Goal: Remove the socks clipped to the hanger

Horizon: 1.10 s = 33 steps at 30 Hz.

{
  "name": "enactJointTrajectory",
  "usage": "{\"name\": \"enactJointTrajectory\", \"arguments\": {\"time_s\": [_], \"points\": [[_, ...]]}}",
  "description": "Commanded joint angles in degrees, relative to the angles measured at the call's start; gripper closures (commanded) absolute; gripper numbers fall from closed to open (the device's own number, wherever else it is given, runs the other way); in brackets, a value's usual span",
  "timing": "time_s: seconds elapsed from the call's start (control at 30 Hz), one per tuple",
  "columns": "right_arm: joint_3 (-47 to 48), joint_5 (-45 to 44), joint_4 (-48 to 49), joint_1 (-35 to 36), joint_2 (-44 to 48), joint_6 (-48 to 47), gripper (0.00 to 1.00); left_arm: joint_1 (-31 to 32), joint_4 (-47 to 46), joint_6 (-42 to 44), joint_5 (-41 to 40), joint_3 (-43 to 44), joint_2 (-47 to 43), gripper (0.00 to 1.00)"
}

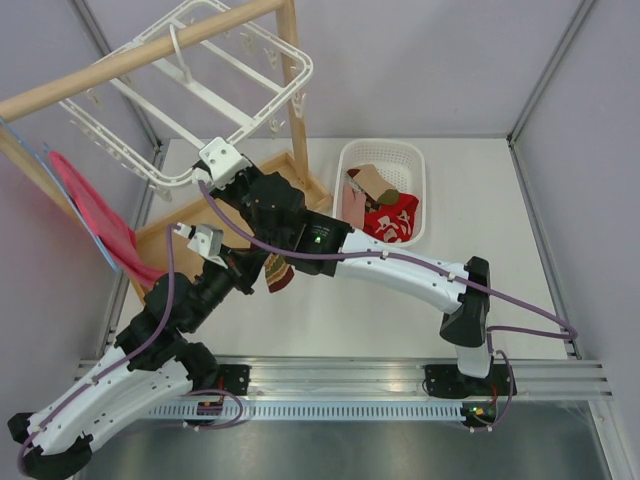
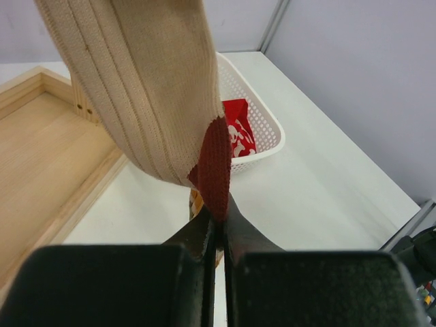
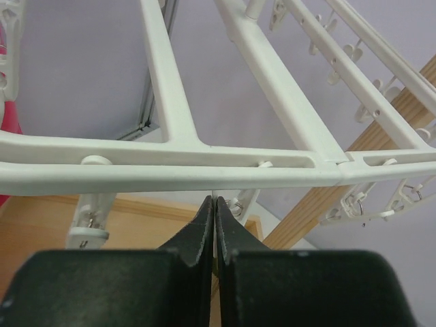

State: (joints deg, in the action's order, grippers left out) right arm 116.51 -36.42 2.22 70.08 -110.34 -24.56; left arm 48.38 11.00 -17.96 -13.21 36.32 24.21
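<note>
My left gripper (image 2: 219, 216) is shut on the red tip of a cream ribbed sock (image 2: 143, 88), which runs up out of the left wrist view. From above this sock (image 1: 277, 272) hangs beside the left gripper (image 1: 258, 272), its upper end hidden under the right arm. The white hanger (image 1: 297, 62) hangs from the wooden rack. My right gripper (image 3: 215, 200) sits just beneath its front bar (image 3: 170, 170), shut on a thin white clip; in the top view it (image 1: 205, 176) is at the frame's near corner.
A white mesh basket (image 1: 345, 160) at the back right holds a red sock (image 1: 392, 222), a pink one (image 1: 352, 200) and a tan one (image 1: 372, 180). The wooden rack's bar (image 1: 130, 60) and base (image 1: 170, 240) stand on the left, by a red sheet (image 1: 90, 205).
</note>
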Motion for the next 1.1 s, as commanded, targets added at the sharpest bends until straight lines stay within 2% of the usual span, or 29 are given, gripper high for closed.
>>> {"name": "enactJointTrajectory", "arguments": {"time_s": [0.0, 0.33, 0.43, 0.47, 0.5, 0.53, 0.57, 1.07], "points": [[2.8, 1.0, -1.9, -0.2, -0.5, 0.7, 0.99, 0.3, 0.1, -0.7, -0.4, 2.4, -0.3, 0.98], [2.1, 0.5, -1.4, -0.6, 0.1, 1.7, 0.97, 0.6, 0.2, -0.6, -0.8, 2.1, -0.2, 0.98], [-0.2, 0.3, 0.3, -0.6, 1.9, 2.2, 0.7, 0.6, 0.1, -0.6, -0.9, 2.1, -0.3, 0.98], [-1.9, 0.3, 0.8, -0.6, 2.3, 2.4, 0.51, 0.7, 0.1, -0.6, -1.0, 2.1, -0.2, 0.98], [-2.5, 0.3, 1.1, -0.5, 2.8, 2.5, 0.44, 0.7, 0.2, -0.6, -1.0, 2.2, -0.2, 0.98], [-3.4, 0.3, 1.5, -0.6, 3.3, 2.5, 0.3, 0.7, 0.1, -0.6, -1.0, 2.1, -0.2, 0.98], [-3.7, 0.2, 1.6, -0.6, 3.5, 2.4, 0.26, 0.6, 0.1, -0.6, -1.0, 2.2, -0.3, 0.98], [0.1, 0.3, 1.9, -1.8, 1.4, 0.6, 0.25, 1.1, 0.4, -0.5, -1.5, 2.2, -0.5, 0.98]]}}
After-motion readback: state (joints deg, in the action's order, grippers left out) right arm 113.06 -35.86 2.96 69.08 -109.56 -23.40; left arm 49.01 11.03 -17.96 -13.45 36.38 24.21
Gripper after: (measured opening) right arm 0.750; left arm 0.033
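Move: The clip with the last sock is almost at the right fingertips, about 2 cm ahead of that hand and level with it. The hanger rail runs roughly 3 cm above that hand, and the next, empty clip is some 7 cm to its left and 3 cm back. From the left hand, which holds the sock's dark red toe, the sock's clip is about 13 cm ahead, 2 cm to the left and 15 cm above. The sock's clip has the right fingers all but shut at it; they close the last bit, hold briefly, then spread wide while the hand sinks about 2 cm beneath the hanger rail and ends by easing slightly forward, open fingers either side of the clip. The left hand stays put and keeps its pinch on the sock's toe. ##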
